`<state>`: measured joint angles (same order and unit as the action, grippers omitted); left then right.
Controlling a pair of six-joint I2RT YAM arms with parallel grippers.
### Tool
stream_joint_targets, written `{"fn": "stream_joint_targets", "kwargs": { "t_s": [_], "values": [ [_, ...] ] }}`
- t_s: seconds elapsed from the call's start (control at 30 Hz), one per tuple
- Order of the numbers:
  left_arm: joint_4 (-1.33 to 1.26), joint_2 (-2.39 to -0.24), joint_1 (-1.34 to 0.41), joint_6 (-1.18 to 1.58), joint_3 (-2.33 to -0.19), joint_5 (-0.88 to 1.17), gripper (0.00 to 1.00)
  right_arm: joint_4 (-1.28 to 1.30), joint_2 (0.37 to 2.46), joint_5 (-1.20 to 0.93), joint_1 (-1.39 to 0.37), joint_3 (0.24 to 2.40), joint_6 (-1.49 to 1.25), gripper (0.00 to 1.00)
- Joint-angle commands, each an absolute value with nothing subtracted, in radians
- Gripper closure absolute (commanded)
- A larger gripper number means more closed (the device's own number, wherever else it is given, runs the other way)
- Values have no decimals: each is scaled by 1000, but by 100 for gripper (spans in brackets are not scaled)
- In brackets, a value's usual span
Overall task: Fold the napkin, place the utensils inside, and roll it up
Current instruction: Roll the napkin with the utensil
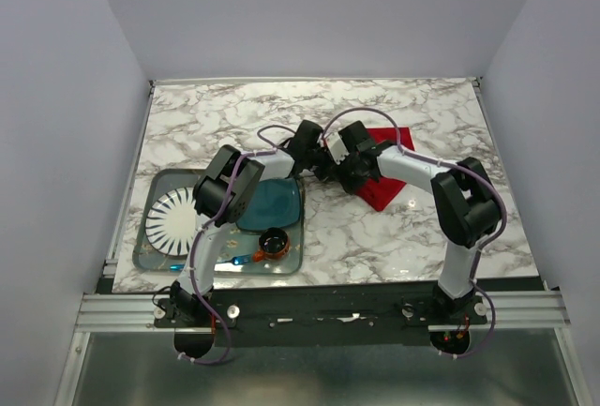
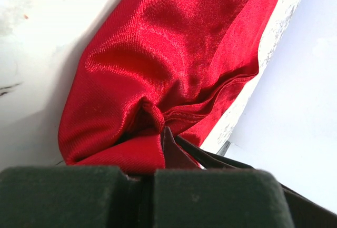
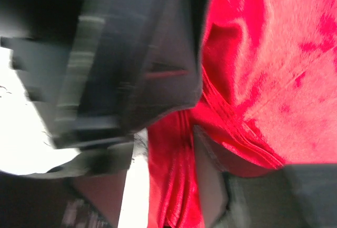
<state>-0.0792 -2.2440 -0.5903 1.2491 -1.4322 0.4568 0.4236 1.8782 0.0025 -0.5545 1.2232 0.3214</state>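
The red napkin (image 1: 389, 170) lies folded on the marble table right of centre. It fills the left wrist view (image 2: 174, 54) as a rolled, bunched fold, and the right wrist view (image 3: 263, 70). My left gripper (image 1: 314, 162) is at the napkin's left end, its jaws shut on a pinch of red cloth (image 2: 160, 151). My right gripper (image 1: 349, 176) is next to it at the same end. Its jaws stand apart around a fold of cloth (image 3: 158, 186), with one finger (image 3: 210, 186) under a hem. The fork is not visible in any view.
A glass tray (image 1: 155, 256) at the near left holds a white striped plate (image 1: 173, 220), a teal plate (image 1: 277, 202), a small dark bowl (image 1: 273, 241) and a blue plastic utensil (image 1: 234, 260). The left gripper's black body (image 3: 105, 54) crowds the right wrist view.
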Motion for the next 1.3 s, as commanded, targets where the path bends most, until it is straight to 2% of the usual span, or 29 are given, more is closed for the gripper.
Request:
{"fn": "stream_joint_targets", "kwargs": {
  "t_s": [0.0, 0.13, 0.27, 0.37, 0.47, 0.53, 0.63, 0.67, 0.77, 0.83, 1.03, 1.17, 1.27],
  "values": [
    [58, -2310, -583, 1218, -1397, 397, 100, 557, 1960, -60, -514, 1262, 282, 48],
    [52, -2307, -581, 1218, -1394, 405, 100, 575, 1983, -94, -509, 1255, 267, 54],
    [32, -2283, -577, 1206, -1384, 425, 100, 595, 2002, -155, -485, 1262, 241, 75],
    [12, -2240, -571, 1169, -1376, 419, 100, 613, 2005, -238, -460, 1266, 216, 83],
    [6, -2198, -551, 1128, -1373, 425, 100, 623, 2002, -311, -443, 1261, 206, 84],
    [6, -2149, -538, 1094, -1382, 413, 99, 627, 2006, -388, -433, 1269, 195, 88],
    [18, -2083, -529, 1059, -1390, 397, 82, 637, 2031, -469, -411, 1298, 173, 91],
    [26, -2053, -528, 1037, -1390, 394, 70, 656, 2040, -489, -408, 1310, 172, 94],
    [66, -1988, -525, 982, -1384, 373, 52, 676, 2077, -569, -397, 1336, 163, 96],
    [106, -1951, -526, 951, -1359, 347, 46, 673, 2094, -639, -374, 1336, 147, 96],
    [156, -1847, -575, 923, -1250, 275, 33, 658, 2158, -870, -290, 1338, 97, 97],
    [180, -1856, -633, 980, -1223, 227, 31, 588, 2181, -988, -249, 1304, 32, 96],
    [184, -1891, -650, 1035, -1223, 218, 30, 578, 2190, -1000, -236, 1299, 17, 97]
  ]
}}
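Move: My left hand already has the near-left rolled edge of the napkin pinched at its left end. The stretch of roll that my right hand is about to grip lies some 6 cm to the left hand's right and 1 cm back; it is right between my open right fingers, about 1 cm down. From the right hand, the napkin's flat middle is roughly 6 cm right and 4 cm forward, and the green plate about 27 cm left and 7 cm back. I shut my right fingers on the napkin's rolled edge and pinch it, then swing that wrist over by some 60 degrees, from pointing down and forward to pointing left and down, while drawing the roll about 4 cm back and a little left. My left hand holds on at first, then opens wide, lets go and rises about 10 cm while going left, then swings back and sinks slightly. ##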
